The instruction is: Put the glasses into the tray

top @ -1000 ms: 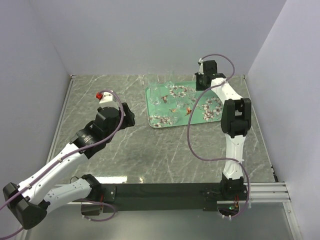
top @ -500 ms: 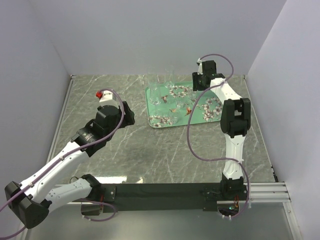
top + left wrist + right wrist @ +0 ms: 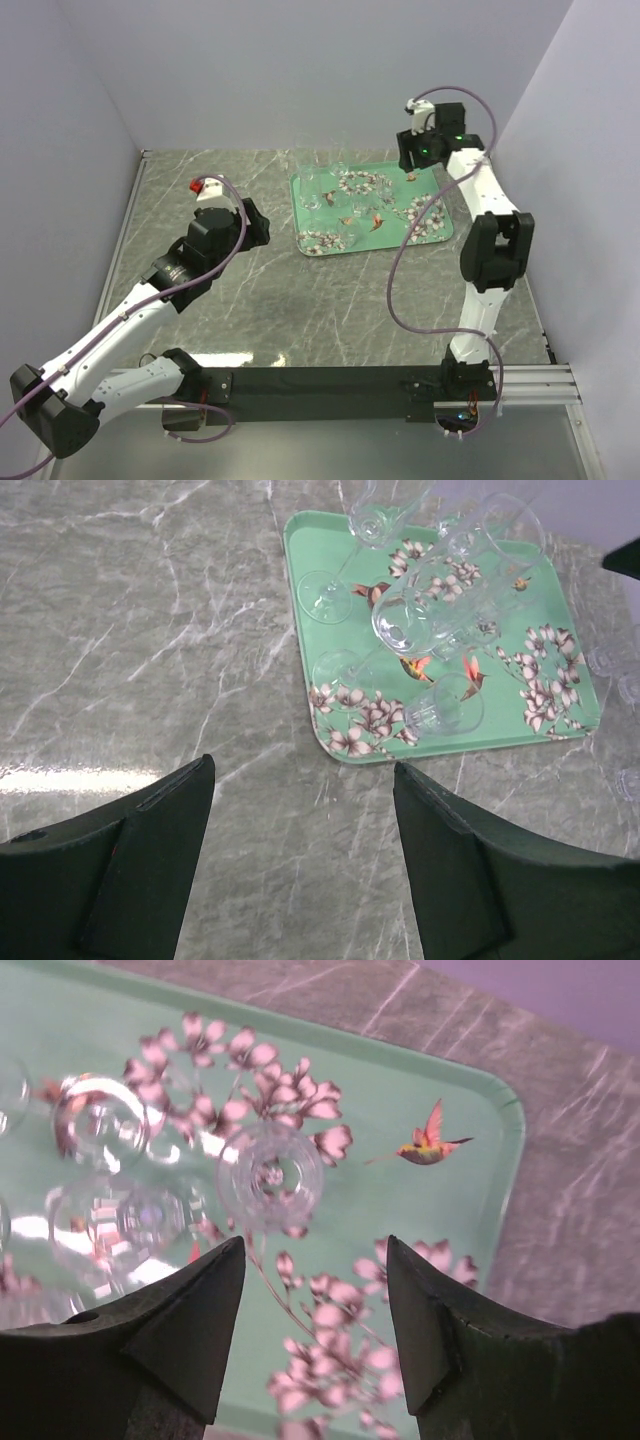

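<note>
The teal flowered tray (image 3: 392, 238) lies at the back right of the table. Several clear glasses (image 3: 322, 190) stand on its left half. My right gripper (image 3: 415, 165) hangs open over the tray's far right part with nothing between its fingers. In the right wrist view its jaws (image 3: 315, 1260) stand apart above the tray (image 3: 400, 1090), and a clear glass (image 3: 270, 1175) stands just ahead of them. My left gripper (image 3: 263, 228) is open and empty over bare table left of the tray. Its view shows the tray (image 3: 310, 550) and a stemmed glass (image 3: 325, 595).
Grey marbled table (image 3: 330, 300) with a metal rail (image 3: 125, 230) along the left edge. Pale walls close in on the left, the back and the right. The right arm's purple cable (image 3: 395, 280) loops over the table near the tray's front right corner.
My right gripper has opened and drawn up and to the right, away from a glass on the tray. The left arm has barely moved.
</note>
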You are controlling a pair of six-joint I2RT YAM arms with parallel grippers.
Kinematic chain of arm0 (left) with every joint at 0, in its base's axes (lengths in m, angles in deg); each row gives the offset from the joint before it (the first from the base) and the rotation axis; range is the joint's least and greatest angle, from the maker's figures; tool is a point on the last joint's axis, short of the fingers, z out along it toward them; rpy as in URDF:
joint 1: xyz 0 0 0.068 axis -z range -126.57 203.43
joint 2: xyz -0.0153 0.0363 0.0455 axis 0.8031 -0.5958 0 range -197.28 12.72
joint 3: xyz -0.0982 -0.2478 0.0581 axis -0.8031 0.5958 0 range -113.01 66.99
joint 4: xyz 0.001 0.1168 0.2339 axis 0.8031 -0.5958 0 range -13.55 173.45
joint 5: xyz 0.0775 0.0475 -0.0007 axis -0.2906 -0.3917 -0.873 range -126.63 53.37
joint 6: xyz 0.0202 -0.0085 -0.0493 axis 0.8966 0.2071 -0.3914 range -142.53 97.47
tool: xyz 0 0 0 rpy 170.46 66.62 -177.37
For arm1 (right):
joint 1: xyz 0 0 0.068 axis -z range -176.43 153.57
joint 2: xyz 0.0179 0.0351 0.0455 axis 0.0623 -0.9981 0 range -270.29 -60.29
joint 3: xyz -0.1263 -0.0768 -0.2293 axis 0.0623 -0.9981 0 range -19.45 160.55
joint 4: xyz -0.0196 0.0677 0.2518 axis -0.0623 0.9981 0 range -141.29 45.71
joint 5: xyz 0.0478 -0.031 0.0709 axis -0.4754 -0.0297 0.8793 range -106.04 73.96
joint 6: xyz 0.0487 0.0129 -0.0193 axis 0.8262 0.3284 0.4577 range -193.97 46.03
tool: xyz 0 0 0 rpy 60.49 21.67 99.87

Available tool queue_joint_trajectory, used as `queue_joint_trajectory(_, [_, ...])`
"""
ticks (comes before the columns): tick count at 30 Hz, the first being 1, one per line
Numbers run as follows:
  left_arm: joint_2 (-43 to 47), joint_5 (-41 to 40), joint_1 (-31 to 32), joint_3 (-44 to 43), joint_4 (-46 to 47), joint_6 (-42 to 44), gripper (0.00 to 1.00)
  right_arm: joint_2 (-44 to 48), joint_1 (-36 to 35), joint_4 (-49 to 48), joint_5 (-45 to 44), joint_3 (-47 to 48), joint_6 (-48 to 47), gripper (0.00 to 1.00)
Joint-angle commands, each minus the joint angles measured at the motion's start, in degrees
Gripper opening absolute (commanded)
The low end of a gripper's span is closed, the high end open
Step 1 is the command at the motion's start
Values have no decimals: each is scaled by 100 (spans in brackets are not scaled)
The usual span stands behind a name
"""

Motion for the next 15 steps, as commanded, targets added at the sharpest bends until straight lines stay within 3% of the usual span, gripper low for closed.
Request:
queue_joint_trajectory(1, [49,179,-46,92,316,154,78,446,584,1224,1285,221,-1367,66])
queue_joint_trajectory(6, [58,311,-89,241,456,207,78,649,919,1799,1026,10,-1984,70])
queue_joint_trajectory(11, [58,504,-168,364,606,242,78,641,1323,1528,429,-289,-1897,69])
queue_joint_trajectory(15, [5,628,-230,347,641,303,78,185,1394,1790,-133,131,-1923,68])
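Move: The right gripper, open and already clear, hangs over the tray's far right part. Its next glasses look to be the pair beyond the tray's right edge, about 4 cm back, 17 cm right and 14 cm below. Another glass stands some 14 cm nearer the base than the pair. The glass just set down is 3 cm ahead, 3 cm left and 11 cm below. From the left hand, the pair is roughly 21 cm ahead, 58 cm right and 21 cm lower. Swing the open right gripper about 12 cm to the right and 6 cm back, leaving the glass just placed and heading past the tray's right edge towards the pair. Let it rise a touch first, then sink; tip the fingers some 10 degrees further down and roll the left side slightly lower. Ease the idle left gripper down about 2 cm. Touch nothing. ##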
